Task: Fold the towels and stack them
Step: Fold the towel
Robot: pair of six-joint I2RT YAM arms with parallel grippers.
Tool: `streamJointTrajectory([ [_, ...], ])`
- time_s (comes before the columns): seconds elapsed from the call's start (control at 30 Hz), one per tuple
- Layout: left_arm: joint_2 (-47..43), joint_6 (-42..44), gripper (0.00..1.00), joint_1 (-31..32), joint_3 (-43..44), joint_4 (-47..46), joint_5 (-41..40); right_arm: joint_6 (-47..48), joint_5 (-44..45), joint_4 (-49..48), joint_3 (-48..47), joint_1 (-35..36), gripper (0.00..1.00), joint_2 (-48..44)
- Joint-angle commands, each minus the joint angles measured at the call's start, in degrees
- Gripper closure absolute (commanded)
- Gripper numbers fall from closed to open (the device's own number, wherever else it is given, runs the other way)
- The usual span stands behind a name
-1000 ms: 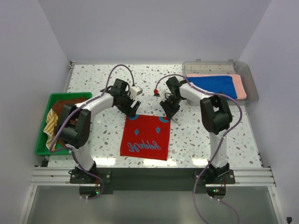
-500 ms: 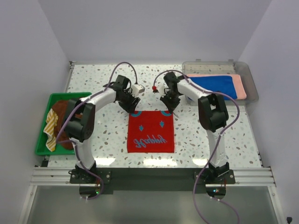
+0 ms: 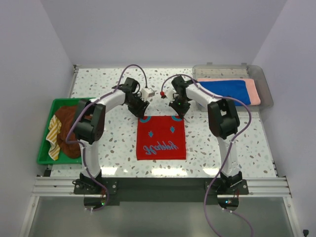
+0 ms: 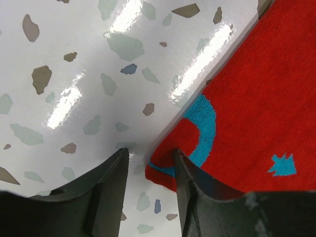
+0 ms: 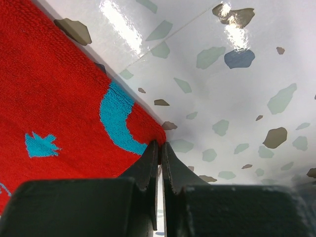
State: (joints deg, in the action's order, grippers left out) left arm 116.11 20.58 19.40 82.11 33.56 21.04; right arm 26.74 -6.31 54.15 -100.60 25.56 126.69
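A red towel with light-blue pattern (image 3: 162,137) lies flat in the middle of the table. Over its far left corner stands my left gripper (image 3: 140,109). In the left wrist view that gripper (image 4: 150,154) has its jaws apart, and the towel's (image 4: 256,98) corner lies loose in the gap. My right gripper (image 3: 178,110) is at the far right corner. The right wrist view shows it (image 5: 159,144) shut, pinching the towel's (image 5: 54,98) corner tip. A folded royal blue towel (image 3: 224,90) rests on a salmon pink one (image 3: 253,91).
The blue and pink towels lie in a clear plastic tray (image 3: 264,81) at the back right. A green basket (image 3: 44,143) on the left edge holds a brown towel (image 3: 66,133) and a yellowish striped one (image 3: 53,134). Cables loop above both wrists.
Both grippers moved toward the back of the table. The red towel went from skewed to square and shifted slightly right. The right jaws closed on their corner; the left jaws narrowed.
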Motion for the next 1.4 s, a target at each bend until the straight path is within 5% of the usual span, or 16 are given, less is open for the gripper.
streamJointTrajectory([
  [0.0, 1.13, 1.39, 0.54, -0.50, 2.53, 1.42, 2.78, 1.12, 1.91, -0.62, -0.65, 0.45, 1.00, 0.92],
  [0.67, 3.15, 0.78, 0.73, 1.08, -0.46, 6.34, -3.02, -0.46, 5.25, -3.17, 0.84, 0.72, 1.00, -0.39],
  [0.83, 3.33, 1.22, 1.00, 0.91, 0.86, 5.55, -4.07, -0.64, 5.95, -3.44, 0.14, 0.81, 1.00, -0.39],
  [1.37, -9.76, -2.36, 1.00, -1.12, 1.92, -1.83, -9.71, -4.85, 10.09, -9.85, -0.40, 0.81, 1.00, -11.90],
])
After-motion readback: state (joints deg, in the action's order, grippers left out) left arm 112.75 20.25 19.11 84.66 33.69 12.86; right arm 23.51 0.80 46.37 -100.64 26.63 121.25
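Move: The red towel's far left corner lies almost at the left hand's open fingertips, about 1 cm below and 1 cm back. The right hand already pinches the far right corner, and the left corner is some 17 cm to its left, level with it. From the left hand the towel's middle is roughly 9 cm back and 8 cm right; from the right hand, the blue towel in the clear tray is about 11 cm ahead and 17 cm right. While the right hand keeps its pinch almost in place, the left eases back and down less than 1 cm and shuts its half-open fingers on the red towel's far left corner. Then both hands carry the far edge forward and up together, the right about 4 cm out and 5 cm up with its fingertips swinging forward some 15 degrees, the left about 3 cm out and 4 cm up, drifting a little left and tilting less. ##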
